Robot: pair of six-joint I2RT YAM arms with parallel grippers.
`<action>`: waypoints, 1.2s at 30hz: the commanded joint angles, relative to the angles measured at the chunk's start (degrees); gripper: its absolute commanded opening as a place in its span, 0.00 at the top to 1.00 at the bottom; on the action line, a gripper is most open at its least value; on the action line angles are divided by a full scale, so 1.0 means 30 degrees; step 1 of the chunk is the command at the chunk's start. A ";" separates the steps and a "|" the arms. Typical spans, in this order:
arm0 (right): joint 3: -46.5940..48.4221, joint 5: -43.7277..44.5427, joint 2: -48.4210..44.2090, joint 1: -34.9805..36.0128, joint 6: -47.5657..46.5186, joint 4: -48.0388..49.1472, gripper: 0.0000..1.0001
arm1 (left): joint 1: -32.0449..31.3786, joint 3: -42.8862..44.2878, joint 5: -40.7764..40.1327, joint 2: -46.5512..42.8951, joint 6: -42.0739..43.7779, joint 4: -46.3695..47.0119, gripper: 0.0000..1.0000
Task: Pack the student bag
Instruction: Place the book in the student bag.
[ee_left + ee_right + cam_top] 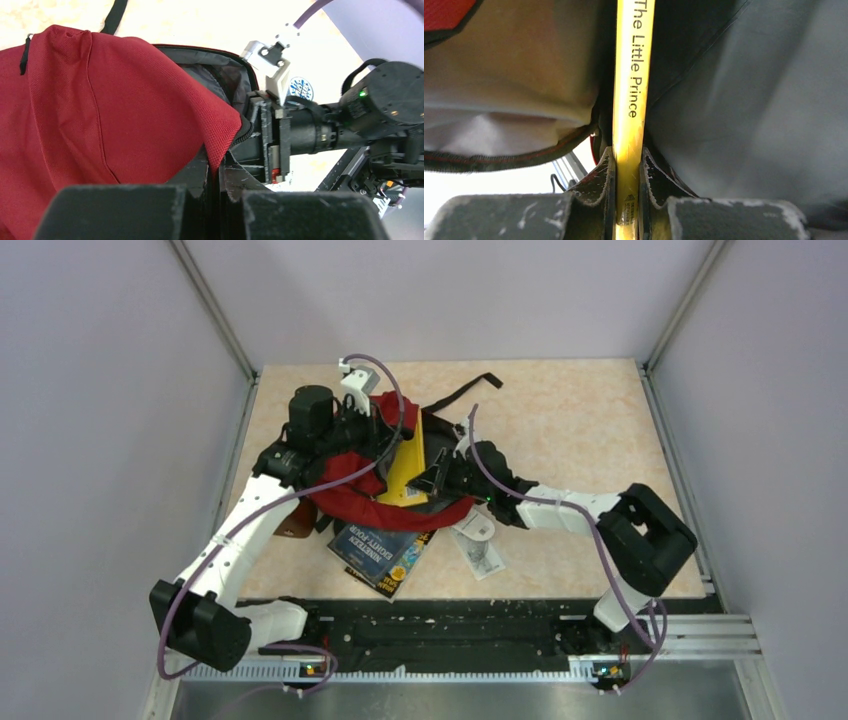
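The student bag [352, 502], a red fabric backpack with a grey lining, lies in the middle of the table with its mouth held open. My left gripper [218, 167] is shut on the red flap [125, 115] at the bag's opening, seen from above at the bag's left [352, 430]. My right gripper [627, 175] is shut on the spine of a thin yellow book [630, 100] titled "The Little Prince". That book [408, 465] stands partly inside the bag's mouth, with the right gripper [440, 477] beside it.
A dark blue book and a black and yellow one lie half under the bag's near edge. A small clear packet [480, 545] sits to their right. A brown pouch [296, 523] peeks out beside the left arm. A black strap [462, 395] trails toward the back.
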 commanded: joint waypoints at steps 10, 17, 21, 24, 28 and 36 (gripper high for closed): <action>0.2635 -0.1096 0.4612 0.0856 0.2601 1.0016 1.00 | -0.0357 0.0087 0.1060 -0.0051 -0.0326 0.2036 1.00; 0.4218 -0.0593 0.6552 0.0854 0.0686 1.0622 1.00 | -0.0438 0.0050 0.1745 -0.0114 -0.0707 0.2263 1.00; 0.5593 0.0087 0.7392 0.0850 -0.0828 0.8408 0.89 | -0.0469 0.0136 0.1253 -0.0130 -0.0603 0.2025 1.00; 0.5287 0.0767 0.7104 0.0823 -0.1533 0.7985 0.55 | -0.0474 0.0293 -0.0394 -0.0152 -0.0337 0.1375 1.00; 0.4118 0.1806 0.6032 0.0801 -0.2397 0.7609 0.30 | -0.0474 0.0414 -0.2658 -0.0127 -0.0119 0.0760 1.00; 0.0129 0.5558 0.2407 0.0824 -0.4642 0.5843 0.19 | -0.0440 0.0556 -0.5377 -0.0447 0.0441 0.0173 1.00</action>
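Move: Inside the bag, low under its raised flap, the spot for the yellow book lies about 6 cm ahead, 6 cm left and 6 cm below the right hand, which already holds the book by its spine. The raised flap edge is roughly 10 cm ahead, 2 cm left and 12 cm above; the bag's near rim 7 cm back, 2 cm left and 8 cm below; the Nineteen Eighty-Four book 14 cm back, 10 cm left and 14 cm below. From the left hand, pinching that flap edge, the spot is some 4 cm back, 3 cm left and 18 cm down. Carrying the book deeper into the bag, the right hand goes about 8 cm left and 5 cm forward while sinking nearly 4 cm, opens its fingers wide to let go, then backs off some 4 cm to the right. The left hand keeps its pinch on the flap edge, nearly still until the release, then swings about 3 cm forward and left. ##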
